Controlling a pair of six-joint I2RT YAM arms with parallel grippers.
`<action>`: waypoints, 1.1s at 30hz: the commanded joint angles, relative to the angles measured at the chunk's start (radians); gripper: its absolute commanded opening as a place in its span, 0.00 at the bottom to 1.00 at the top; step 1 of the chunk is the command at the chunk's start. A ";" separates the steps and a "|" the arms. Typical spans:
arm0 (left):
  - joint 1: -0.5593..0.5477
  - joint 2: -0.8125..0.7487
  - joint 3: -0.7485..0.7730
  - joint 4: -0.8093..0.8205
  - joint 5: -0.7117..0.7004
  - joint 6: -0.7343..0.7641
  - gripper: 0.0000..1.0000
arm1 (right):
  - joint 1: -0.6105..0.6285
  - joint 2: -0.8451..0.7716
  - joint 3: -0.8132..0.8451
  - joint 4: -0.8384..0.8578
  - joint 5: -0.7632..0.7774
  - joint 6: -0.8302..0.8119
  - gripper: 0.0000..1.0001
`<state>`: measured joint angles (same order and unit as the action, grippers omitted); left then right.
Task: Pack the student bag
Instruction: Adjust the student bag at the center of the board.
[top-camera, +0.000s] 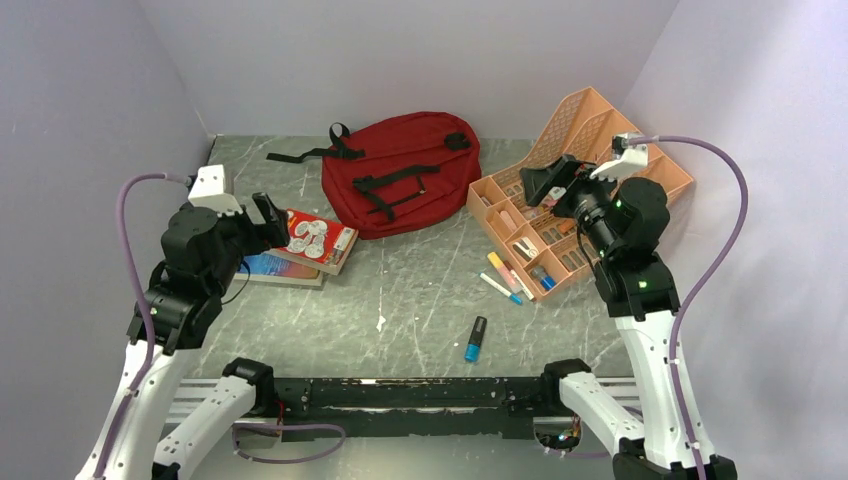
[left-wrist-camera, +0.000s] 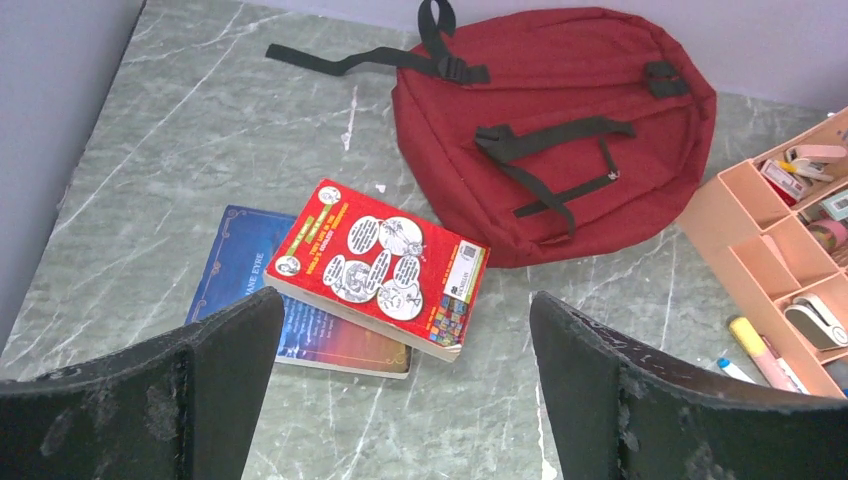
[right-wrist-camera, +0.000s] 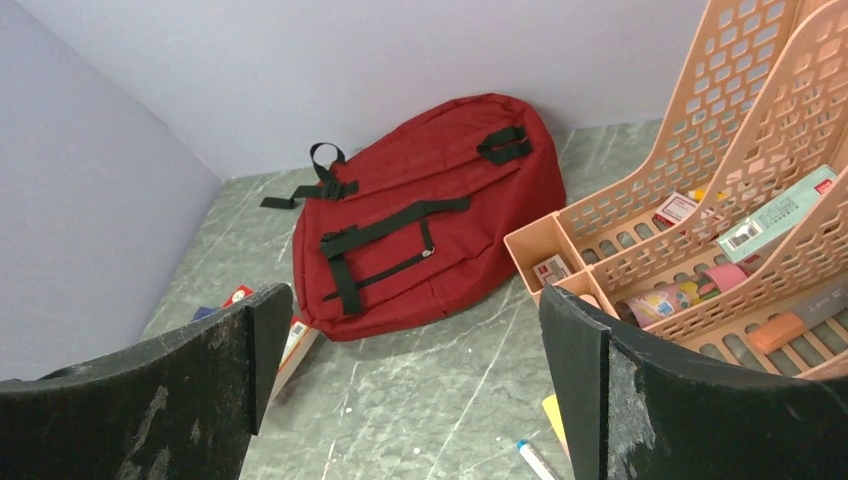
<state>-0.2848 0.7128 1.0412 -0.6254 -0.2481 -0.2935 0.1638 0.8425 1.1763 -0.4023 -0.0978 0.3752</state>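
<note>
The dark-red student bag (top-camera: 405, 170) lies flat at the back middle of the table, black straps up, and looks closed; it also shows in the left wrist view (left-wrist-camera: 560, 120) and the right wrist view (right-wrist-camera: 420, 210). My left gripper (top-camera: 268, 220) is open and empty, hovering beside a red book (top-camera: 318, 238) that lies on a blue book (top-camera: 268, 268). In the left wrist view the red book (left-wrist-camera: 380, 265) lies ahead of the spread jaws. My right gripper (top-camera: 540, 182) is open and empty, held above the near left part of the peach organiser (top-camera: 590, 130).
The organiser holds several small stationery items (right-wrist-camera: 780, 225). A yellow highlighter (top-camera: 498, 268) and a white pen (top-camera: 500, 288) lie just in front of it. A black-and-blue marker (top-camera: 475, 339) lies near the front middle. Purple walls close in the back and both sides.
</note>
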 joint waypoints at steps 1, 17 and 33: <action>0.012 -0.018 -0.005 0.019 0.040 0.019 0.97 | -0.001 -0.004 0.017 0.005 0.017 -0.012 1.00; 0.012 0.014 -0.044 0.047 0.046 -0.068 0.97 | -0.001 -0.082 -0.026 0.000 0.088 -0.010 1.00; 0.012 0.031 -0.136 -0.012 0.071 -0.121 0.97 | 0.007 0.200 0.013 -0.136 -0.130 0.000 0.94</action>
<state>-0.2836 0.7567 0.9237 -0.6357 -0.1886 -0.4419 0.1642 1.0080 1.2022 -0.5346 -0.1204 0.3401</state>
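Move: The student bag lies about 34 cm ahead of the left hand, 24 cm to its right and 25 cm below. Also from the left hand, the red book is some 16 cm ahead and 3 cm to the right, and the blue book partly under it 12 cm ahead and 5 cm to the left, both about 29 cm below. From the right hand the bag is roughly 32 cm ahead, 26 cm to the left and 32 cm down; the tan tray is some 24 cm ahead, 20 cm to the right and 34 cm down. With both grippers empty and wide open, the right hand first eases back and to its right by a centimetre or two, lifting slightly, then dives about 8 cm from that high point while swinging forward and a little left towards the student bag, fingers tipping down some 15 degrees. The left hand barely drifts at first, then sinks about 6 cm with a slight shift to the right, on the near side of the books, its fingers tipping down some 10 degrees and its left side dipping a little; neither hand touches anything yet. ##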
